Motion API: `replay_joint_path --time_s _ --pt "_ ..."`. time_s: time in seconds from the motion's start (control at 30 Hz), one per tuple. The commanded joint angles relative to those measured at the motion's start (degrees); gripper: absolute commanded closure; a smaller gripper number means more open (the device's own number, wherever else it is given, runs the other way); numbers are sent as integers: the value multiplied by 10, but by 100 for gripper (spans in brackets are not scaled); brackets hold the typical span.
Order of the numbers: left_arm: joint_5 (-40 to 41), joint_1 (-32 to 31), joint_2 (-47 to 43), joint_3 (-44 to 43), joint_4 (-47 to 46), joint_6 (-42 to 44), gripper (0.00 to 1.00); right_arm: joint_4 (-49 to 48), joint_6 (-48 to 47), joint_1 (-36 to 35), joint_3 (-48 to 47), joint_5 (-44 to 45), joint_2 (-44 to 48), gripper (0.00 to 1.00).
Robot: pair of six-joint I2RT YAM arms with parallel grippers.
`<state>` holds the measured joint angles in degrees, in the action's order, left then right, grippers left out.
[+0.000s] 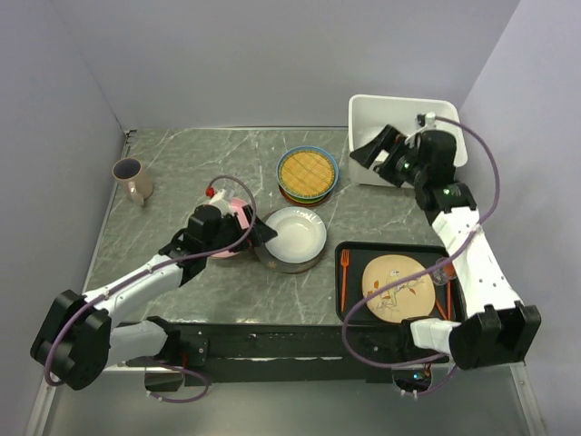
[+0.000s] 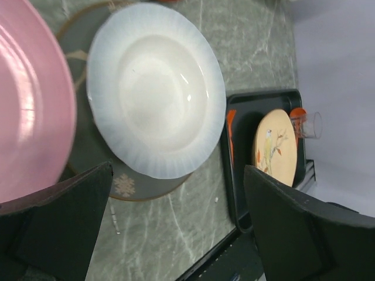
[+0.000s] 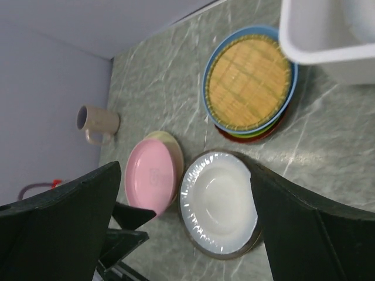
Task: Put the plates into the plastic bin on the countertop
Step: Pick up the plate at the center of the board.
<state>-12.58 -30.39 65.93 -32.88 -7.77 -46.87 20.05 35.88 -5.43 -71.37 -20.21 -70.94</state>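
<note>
The pink plate [image 1: 238,211] [image 2: 29,105] [image 3: 151,174] lies on a pale yellow-green plate at the centre left of the countertop [image 1: 200,163]. Right of it, the white fluted plate [image 1: 295,234] [image 2: 155,88] [image 3: 218,202] rests on a dark grey plate [image 2: 126,186]. A stack topped by the yellow lattice plate [image 1: 308,171] [image 3: 249,79] stands further back. The white plastic bin [image 1: 408,123] [image 3: 328,29] is at the back right. My left gripper [image 1: 257,232] [image 2: 179,234] is open between the pink and white plates, holding nothing. My right gripper [image 1: 370,148] [image 3: 187,234] hangs open and empty by the bin's left wall.
A beige mug [image 1: 132,178] [image 3: 96,122] stands at the far left. A black tray [image 1: 354,254] at the front right holds a cream bird-pattern plate [image 1: 398,286] [image 2: 275,146], orange cutlery [image 1: 345,272] and a clear glass [image 2: 310,124]. Grey walls close in the back and both sides.
</note>
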Motion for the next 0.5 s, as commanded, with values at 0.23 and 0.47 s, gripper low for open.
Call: replay_joint_path --time_s 0.23,0.47 --pt "64 -75 77 -11 -58 -59 3 -67 14 -47 175 8 91 3" --pt "89 -87 120 -20 -74 -89 5 -62 7 -50 211 7 110 2"
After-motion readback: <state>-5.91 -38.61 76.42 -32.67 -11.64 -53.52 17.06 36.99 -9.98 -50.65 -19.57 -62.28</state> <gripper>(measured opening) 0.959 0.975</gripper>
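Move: The white plate on the dark plate, at the board's centre, lies about 8 cm right of the left hand, level with it fore and aft and some 10 cm below; the pink plate is 12 cm left of that hand and 3 cm ahead. From the right hand the white plate is about 12 cm back, 15 cm left and 26 cm down; the pie dish is 3 cm ahead and 12 cm left, the bin 8 cm ahead and 13 cm right. Down and back comes the right hand, sinking about 10 cm while drawing away from the bin and a little left towards the white plate. The left hand sinks some 5 cm and slides right, over the near-left side of the same plate. Both tip slightly further down, fingers still wide open; neither grips anything. ##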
